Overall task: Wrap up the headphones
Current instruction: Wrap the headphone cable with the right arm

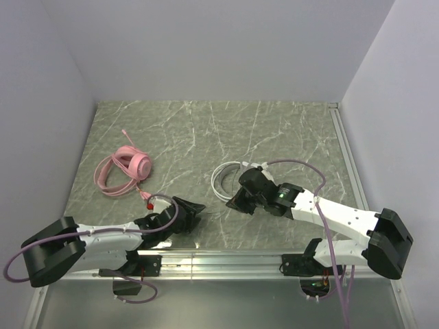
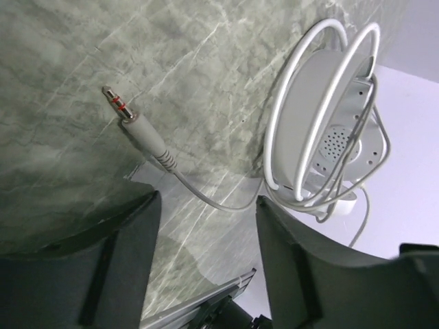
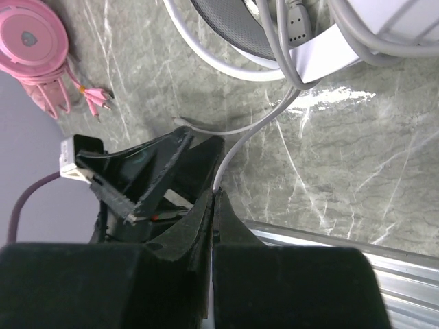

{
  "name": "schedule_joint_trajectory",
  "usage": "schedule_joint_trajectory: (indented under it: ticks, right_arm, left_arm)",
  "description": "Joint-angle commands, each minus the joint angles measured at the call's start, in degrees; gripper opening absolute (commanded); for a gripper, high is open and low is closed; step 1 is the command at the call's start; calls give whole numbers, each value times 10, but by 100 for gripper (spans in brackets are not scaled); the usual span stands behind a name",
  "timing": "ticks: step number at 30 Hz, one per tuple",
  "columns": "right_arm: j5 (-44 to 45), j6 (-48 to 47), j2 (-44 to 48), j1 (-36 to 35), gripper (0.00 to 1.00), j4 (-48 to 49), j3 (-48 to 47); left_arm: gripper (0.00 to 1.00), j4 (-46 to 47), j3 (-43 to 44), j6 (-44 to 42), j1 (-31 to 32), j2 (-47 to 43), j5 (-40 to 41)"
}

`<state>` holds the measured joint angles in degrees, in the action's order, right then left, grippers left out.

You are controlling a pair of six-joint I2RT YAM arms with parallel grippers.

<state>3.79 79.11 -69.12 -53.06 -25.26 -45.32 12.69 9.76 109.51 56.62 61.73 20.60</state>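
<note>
The white headphones [image 1: 225,178] lie mid-table, their pale cable looped round the band [image 2: 322,123]. My right gripper [image 3: 215,195] is shut on that pale cable [image 3: 236,147] just below the headset [image 3: 274,41]; from above, the right gripper [image 1: 238,201] sits at the headset's near side. The cable's free end, a grey plug [image 2: 140,127], rests on the marble. My left gripper [image 2: 209,226] is open, the cable [image 2: 212,203] curving past its fingertips without contact; from above, the left gripper [image 1: 194,209] points at the white headset. The pink headphones [image 1: 125,171] lie at the left.
A metal rail [image 1: 226,260] runs along the table's near edge, another rail [image 1: 346,157] along the right side. Grey walls close in the left, back and right. The pink headset's red-tipped plug [image 1: 149,203] lies just left of the left gripper.
</note>
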Motion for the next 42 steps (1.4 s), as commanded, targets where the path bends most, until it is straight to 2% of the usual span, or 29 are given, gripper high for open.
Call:
schedule_joint_trajectory:
  ticks: [1, 8, 9, 13, 16, 17, 18, 23, 26, 30, 37, 42]
  right_arm:
    - [3, 8, 22, 6, 0, 27, 4]
    - [-13, 10, 22, 6, 0, 38, 13]
    - [-15, 9, 22, 6, 0, 39, 14]
    - [-19, 10, 22, 6, 0, 42, 17]
    - [-19, 10, 24, 5, 0, 40, 18]
    - [-19, 10, 23, 6, 0, 38, 19]
    - [-19, 12, 26, 6, 0, 39, 20]
    - [-19, 19, 31, 7, 0, 44, 30]
    - [-18, 20, 32, 7, 0, 39, 28]
    - [-25, 23, 30, 14, 0, 39, 30]
    - [-36, 41, 33, 41, 0, 59, 45]
    - [-36, 57, 26, 58, 0, 68, 39]
  left_arm:
    - [62, 18, 18, 97, 10, 36, 27]
    - [53, 15, 38, 115, 12, 91, 67]
    - [46, 5, 49, 111, 12, 95, 79]
    - [36, -81, 94, 99, 17, 113, 145]
    - [30, -87, 103, 90, 22, 123, 171]
    - [26, -91, 108, 87, 24, 124, 190]
    - [17, -98, 111, 82, 31, 127, 199]
    - [12, -114, 127, 60, 54, 129, 259]
    - [1, -123, 137, 46, 75, 125, 307]
    - [0, -125, 149, 18, 95, 117, 354]
    - [0, -138, 205, -86, 126, 145, 432]
    - [0, -97, 241, -161, 141, 175, 436]
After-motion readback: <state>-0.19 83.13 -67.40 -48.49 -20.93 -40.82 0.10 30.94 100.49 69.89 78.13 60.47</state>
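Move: The white headphone plug lies some 5 cm ahead of my open left hand, 2 cm to its left and a couple of centimetres below. The white headphones sit about 9 cm ahead of that hand and 16 cm to its right; the pink headphones are roughly 14 cm ahead and 28 cm to its left. My right hand already holds the cable, with the plug around 12 cm to its left, 4 cm ahead and 10 cm below. My left hand slides about 3.5 cm forward and a touch down to the plug, closing its fingers from wide open until they pinch the cable end just behind it. Then I raise the hand some 6 cm, drifting a little right towards the white headphones, with the wrist rolling its left side up and the fingertips tipping up. My right hand keeps its pinch on the cable, almost in place. ##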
